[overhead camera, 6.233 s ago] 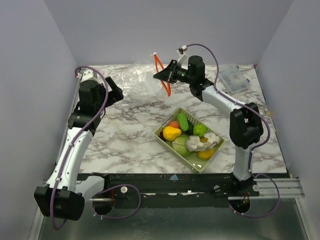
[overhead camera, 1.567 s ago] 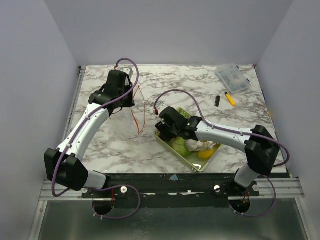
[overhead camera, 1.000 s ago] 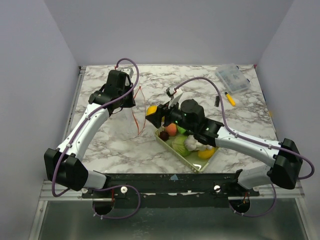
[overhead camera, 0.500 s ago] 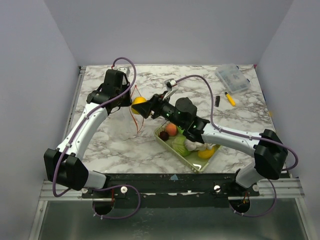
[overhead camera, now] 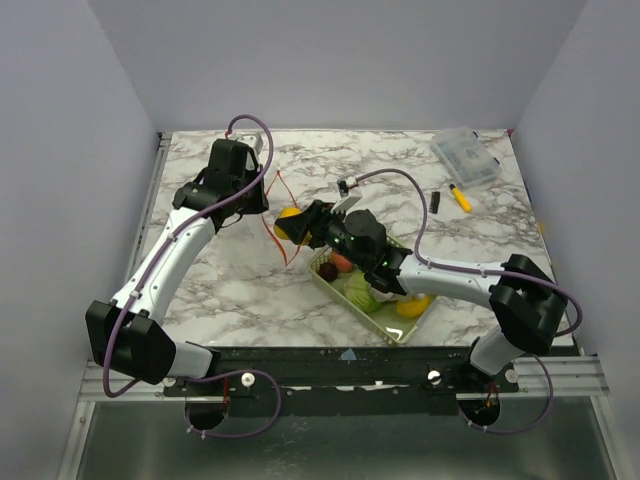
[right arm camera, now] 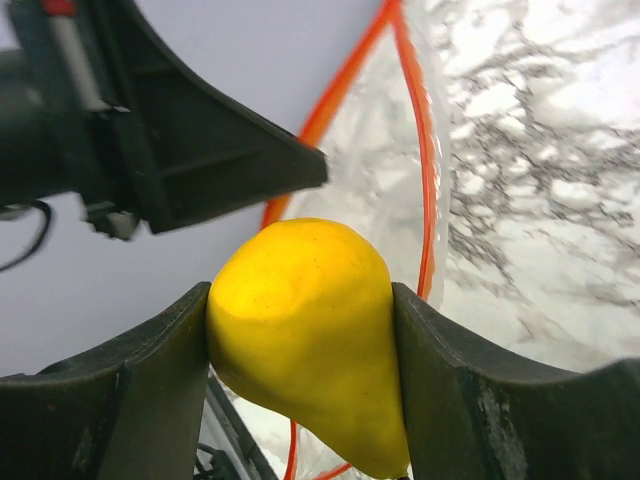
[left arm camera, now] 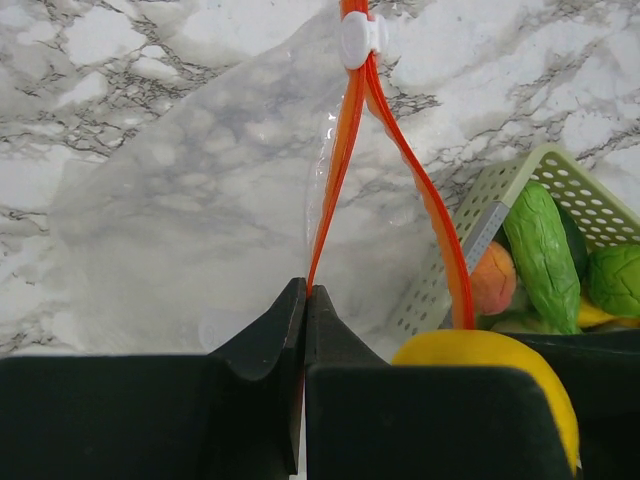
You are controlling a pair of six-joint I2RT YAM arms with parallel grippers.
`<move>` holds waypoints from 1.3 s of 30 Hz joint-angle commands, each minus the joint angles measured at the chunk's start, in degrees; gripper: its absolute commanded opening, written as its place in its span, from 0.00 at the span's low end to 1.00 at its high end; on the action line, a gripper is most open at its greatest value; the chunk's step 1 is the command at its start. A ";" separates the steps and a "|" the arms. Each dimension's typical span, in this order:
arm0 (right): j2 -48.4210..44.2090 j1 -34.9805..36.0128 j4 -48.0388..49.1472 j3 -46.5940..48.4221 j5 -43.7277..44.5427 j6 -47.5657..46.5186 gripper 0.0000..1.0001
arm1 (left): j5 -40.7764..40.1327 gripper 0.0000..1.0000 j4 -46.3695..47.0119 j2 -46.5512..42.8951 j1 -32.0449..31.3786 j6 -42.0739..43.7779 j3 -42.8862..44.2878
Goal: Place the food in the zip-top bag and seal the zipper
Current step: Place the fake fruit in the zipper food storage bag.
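Note:
My left gripper point(overhead camera: 266, 205) point(left arm camera: 306, 294) is shut on one side of the orange-red zipper point(left arm camera: 340, 170) and holds the clear zip-top bag point(left arm camera: 190, 200) up above the table. The rim gapes into a narrow loop point(right arm camera: 427, 150), with a white slider point(left arm camera: 360, 35) at its far end. My right gripper point(overhead camera: 297, 227) point(right arm camera: 300, 292) is shut on a yellow pear-shaped fruit point(right arm camera: 300, 340) point(overhead camera: 289, 221) right at the bag's open mouth. The rest of the food lies in the pale green mesh basket point(overhead camera: 336, 286): a green cucumber point(left arm camera: 540, 250), a peach-coloured fruit point(left arm camera: 492, 282) and others.
A clear lidded box point(overhead camera: 465, 158) sits at the far right corner. A yellow marker point(overhead camera: 460, 197) and a small black cap point(overhead camera: 435, 202) lie near it. The basket stands just right of the hanging bag, under the right forearm.
My right gripper carried the yellow fruit from over the basket left to the bag's mouth, then settled slightly nearer and lower. My left gripper has taken hold of the zipper.

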 commanded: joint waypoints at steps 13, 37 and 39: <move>5.93 -0.27 -18.96 13.16 8.98 0.22 0.29 | 5.10 0.00 1.47 -1.76 0.13 -0.67 0.30; -3.37 -0.52 -23.37 9.71 2.74 -9.41 0.91 | 4.48 0.00 1.42 -1.48 0.25 -0.58 0.30; -5.56 -0.51 -25.30 8.72 3.65 -11.11 0.89 | 4.37 0.00 1.40 -1.39 0.29 -0.58 0.32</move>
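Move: Just left of the right hand, which already holds the yellow pear, the middle of the zipper bag's open mouth lies about 3 cm left, 1 cm ahead and 4 cm below. The left fingertips pinching its rim are some 6 cm left and 3 cm ahead, about level. The dark plum lies 11 cm back, 8 cm right; the basket's middle 15 cm back, 21 cm right, both nearly 20 cm lower. From the left hand, the mouth's middle is 3 cm right, 2 cm back, 4 cm below. Dipping a centimetre or two, the right hand carries the pear about 3 cm forward and slightly left into the bag's mouth, tipping some 10 degrees with its left side lower. Its fingers then spread from partly to nearly wide open, letting go of the pear, and it draws back, up and to the right by a couple of centimetres. The left hand keeps its pinch on the bag's rim, easing about 1 cm right. ##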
